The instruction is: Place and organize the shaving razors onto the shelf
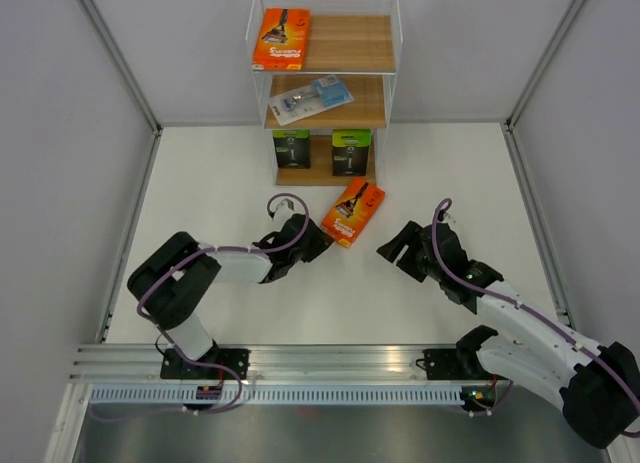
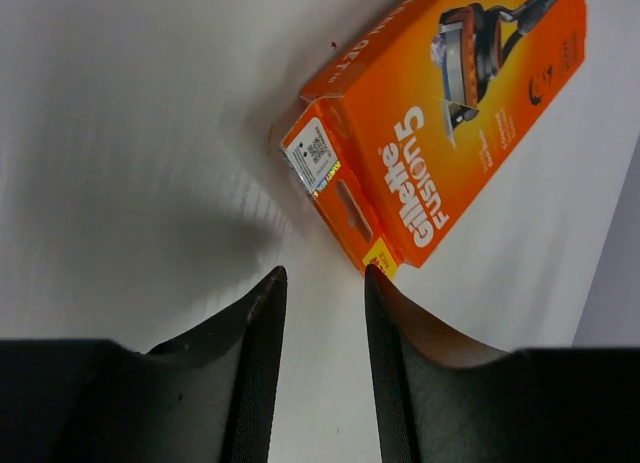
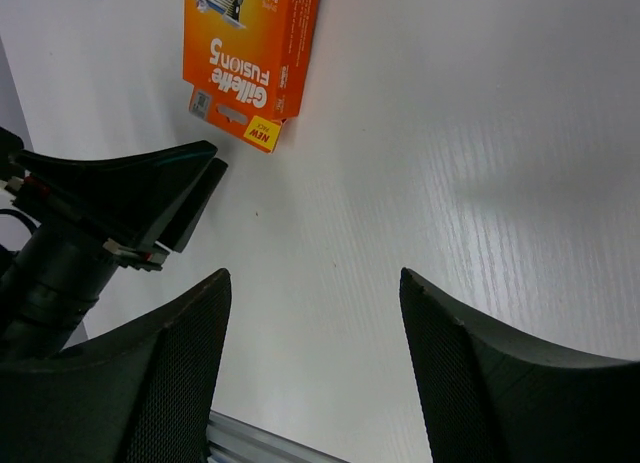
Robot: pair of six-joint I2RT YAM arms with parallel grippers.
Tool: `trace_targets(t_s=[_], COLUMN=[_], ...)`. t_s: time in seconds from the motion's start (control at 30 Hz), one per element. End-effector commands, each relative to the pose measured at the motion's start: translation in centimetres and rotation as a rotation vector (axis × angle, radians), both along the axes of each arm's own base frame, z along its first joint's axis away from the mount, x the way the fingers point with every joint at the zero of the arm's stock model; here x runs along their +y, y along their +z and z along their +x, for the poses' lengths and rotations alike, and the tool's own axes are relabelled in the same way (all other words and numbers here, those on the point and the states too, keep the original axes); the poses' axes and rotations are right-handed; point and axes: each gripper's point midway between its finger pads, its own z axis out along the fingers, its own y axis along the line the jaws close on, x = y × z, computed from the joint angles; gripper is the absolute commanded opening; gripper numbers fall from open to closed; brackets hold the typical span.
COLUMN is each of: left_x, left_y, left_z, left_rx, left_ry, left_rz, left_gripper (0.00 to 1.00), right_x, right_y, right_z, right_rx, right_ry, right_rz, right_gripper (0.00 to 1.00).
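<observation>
The shelf (image 1: 360, 43) stands at the far middle of the table. An orange razor pack (image 1: 281, 38) lies on its top board, a clear-and-blue blister pack (image 1: 311, 99) on the middle board, and two black-and-green packs (image 1: 291, 149) (image 1: 351, 152) stand on the bottom board. A second orange pack (image 1: 353, 211) (image 2: 450, 113) (image 3: 250, 53) lies flat on the table in front of the shelf. My left gripper (image 1: 318, 241) (image 2: 318, 273) is open a little, with nothing between its fingers, just short of that pack's near corner. My right gripper (image 1: 395, 245) (image 3: 313, 275) is wide open and empty, to the pack's right.
White walls with metal corner posts close in the table on three sides. An aluminium rail (image 1: 330, 363) carrying both arm bases runs along the near edge. In the right wrist view the left arm's fingers (image 3: 150, 198) show at the left.
</observation>
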Motion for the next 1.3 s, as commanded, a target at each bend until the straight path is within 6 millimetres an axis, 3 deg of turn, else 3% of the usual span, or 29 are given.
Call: trace_targets(t_s=[0.0,0.4,0.53,0.63,0.67,0.7,0.87,0.93,0.97,1.0,1.03,1.07,1.1,1.13,1.27], left_x=[-1.5,-1.7,-1.7,-1.0,-0.8,-0.1,1.2,1.4,1.2,1.2,1.1,1.1,1.1,0.9,-0.2], left_y=[0.9,-0.4,-1.3,-1.7,-1.3,-1.5,1.1,2.9,4.7,5.4,6.3,6.3,7.6,8.0,9.2], left_z=[2.0,4.6,4.8,4.7,4.8,4.6,5.2,5.1,4.9,4.7,4.6,4.0,3.7,3.6,1.5], left_rx=[-0.016,-0.086,-0.078,-0.085,-0.101,-0.109,-0.182,-0.191,-0.209,-0.208,-0.215,-0.189,-0.192,-0.170,-0.092], left_ry=[0.078,0.151,0.166,0.191,0.202,0.215,0.171,0.124,0.102,0.090,0.078,0.058,0.053,0.054,-0.014], left_rz=[-0.110,-0.138,-0.136,-0.135,-0.149,-0.138,-0.155,-0.143,-0.155,-0.147,-0.145,-0.139,-0.163,-0.190,-0.274], left_gripper=[0.43,0.39,0.29,0.14,0.03,0.02,0.02,0.02,0.02,0.02,0.02,0.02,0.02,0.02,0.02], right_x=[-0.2,-0.8,-0.9,-1.0,-1.2,-1.3,-1.5,-1.1,-0.7,0.1,0.1,0.3,0.6,0.2,-0.3], right_y=[0.3,0.2,-0.1,-0.3,-0.5,-0.6,-1.4,-1.7,-1.6,-0.2,-1.3,-1.1,0.1,-0.5,1.6], right_z=[0.1,0.4,0.5,0.5,0.7,0.7,1.0,1.3,1.4,2.4,2.0,2.2,2.9,2.8,4.3], right_rx=[-0.008,-0.009,-0.002,0.006,0.007,0.010,0.028,0.012,0.015,-0.050,-0.035,-0.035,-0.091,-0.096,-0.198], right_ry=[0.015,0.020,0.018,0.012,-0.003,-0.007,-0.065,-0.084,-0.116,-0.122,-0.137,-0.169,-0.177,-0.200,-0.261], right_rz=[0.001,-0.013,-0.018,-0.023,-0.030,-0.031,0.000,0.052,0.118,0.196,0.233,0.295,0.351,0.358,0.435], right_gripper=[0.75,0.76,0.76,0.76,0.76,0.76,0.85,0.90,0.91,0.91,0.91,0.91,0.92,0.92,0.95])
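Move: The orange razor box lies flat, its middle about 6 cm ahead of the left hand, 5 cm to its right and 3 cm below. Beyond it on the bottom shelf stand two green-black boxes, from the left hand one some 17 cm ahead and 4 cm right, the other 18 cm ahead and 8 cm left, both about 4 cm higher. From the right hand the orange box is roughly 10 cm ahead, 8 cm left, 9 cm below. Left hand reaches 4 cm forward, pinches orange box's near end, lifts 10 cm, while right sinks, opening wider. ##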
